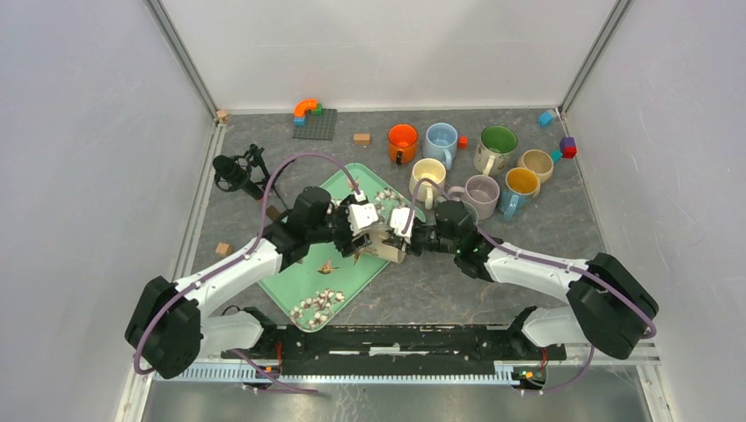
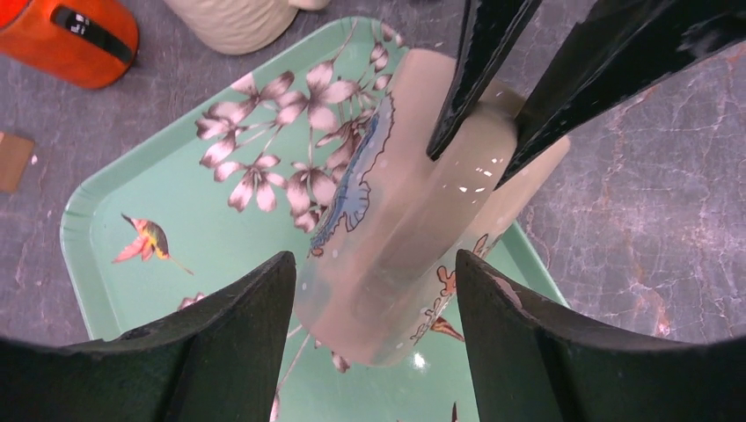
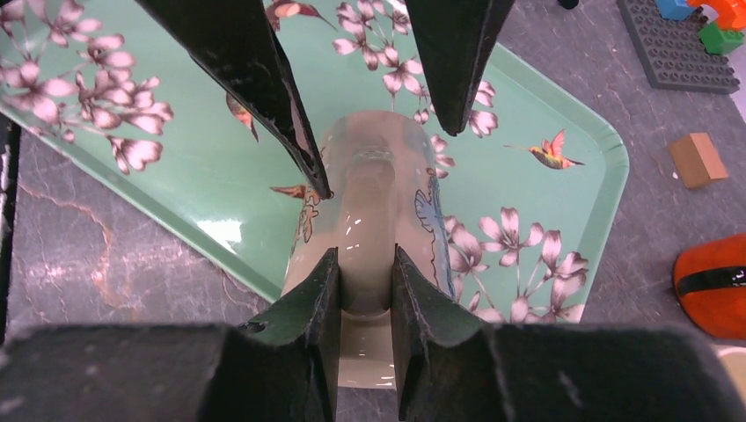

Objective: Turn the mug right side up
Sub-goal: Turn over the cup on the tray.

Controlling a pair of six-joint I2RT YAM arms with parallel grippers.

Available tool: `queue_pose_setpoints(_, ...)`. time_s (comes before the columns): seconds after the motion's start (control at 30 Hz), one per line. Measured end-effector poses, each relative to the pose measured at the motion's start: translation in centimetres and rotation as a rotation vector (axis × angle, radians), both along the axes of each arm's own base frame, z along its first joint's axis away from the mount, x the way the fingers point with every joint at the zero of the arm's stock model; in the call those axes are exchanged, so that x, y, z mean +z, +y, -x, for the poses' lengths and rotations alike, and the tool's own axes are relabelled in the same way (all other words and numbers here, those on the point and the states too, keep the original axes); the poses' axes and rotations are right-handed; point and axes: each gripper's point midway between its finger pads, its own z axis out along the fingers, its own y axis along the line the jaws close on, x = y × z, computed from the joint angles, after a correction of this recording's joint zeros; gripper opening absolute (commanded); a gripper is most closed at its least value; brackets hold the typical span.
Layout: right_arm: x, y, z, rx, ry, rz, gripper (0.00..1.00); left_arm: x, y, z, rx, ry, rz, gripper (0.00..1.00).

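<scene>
A pale beige mug (image 1: 388, 241) with printed blue and orange figures lies tilted over the right edge of the green flowered tray (image 1: 303, 283). My right gripper (image 3: 365, 261) is shut on the mug's handle (image 3: 364, 189), one finger on each side. In the left wrist view the mug (image 2: 413, 220) points one end at my left gripper (image 2: 374, 264). That gripper is open, with its fingers (image 2: 246, 308) flanking the end and a gap on both sides. I cannot tell whether this end is the rim or the base.
Several upright mugs stand at the back right, among them an orange mug (image 1: 402, 142), a blue mug (image 1: 441, 141) and a green-lined mug (image 1: 497, 148). A dark baseplate (image 1: 315, 124) with bricks sits at the back. A black device (image 1: 234, 172) lies left of the tray.
</scene>
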Motion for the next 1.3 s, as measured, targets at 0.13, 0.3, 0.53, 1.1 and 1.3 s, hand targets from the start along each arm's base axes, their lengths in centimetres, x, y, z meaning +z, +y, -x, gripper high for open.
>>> queue_pose_setpoints(0.13, -0.4, -0.5, 0.3, 0.013, -0.043, 0.001, 0.0, 0.3, -0.9, 0.6, -0.038, -0.012, 0.003, 0.73)
queue_pose_setpoints(0.3, 0.0, -0.5, 0.4, 0.032, -0.101, -0.01, 0.0, -0.1, -1.7, 1.3, -0.075, -0.009, -0.006, 0.72)
queue_pose_setpoints(0.53, 0.7, -0.2, 0.5, 0.068, -0.166, -0.024, 0.0, -0.2, -2.6, 1.6, -0.109, 0.008, -0.005, 0.6)
queue_pose_setpoints(1.1, 0.9, -0.2, 0.3, 0.075, -0.192, -0.028, 0.03, 0.3, -3.9, 2.1, -0.152, -0.004, 0.016, 0.25)
queue_pose_setpoints(1.3, 0.6, -0.5, 0.3, 0.059, -0.167, -0.028, 0.34, 0.1, -4.2, 2.0, -0.152, -0.024, 0.03, 0.02)
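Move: The mug lies on its side with its handle upward, the right fingers already pinching the handle's right end. From the open left hand, the mug handle is about 4 cm to the right, 2 cm back and level in height; it lies about 2 cm to the right hand's left, also level. From the left hand, the cream mug stands some 14 cm ahead and 15 cm right, the orange mug about 23 cm ahead and 8 cm right, both some 6 cm lower. The mug handle is taken by a second hand: the left goes about 4 cm right and 2 cm back onto its free end, turning some 10 degrees clockwise, and its wide-open fingers close until they pinch it beside the right fingers. The right hand keeps its grip nearly in place and rolls the mug about 10 degrees by the handle. ##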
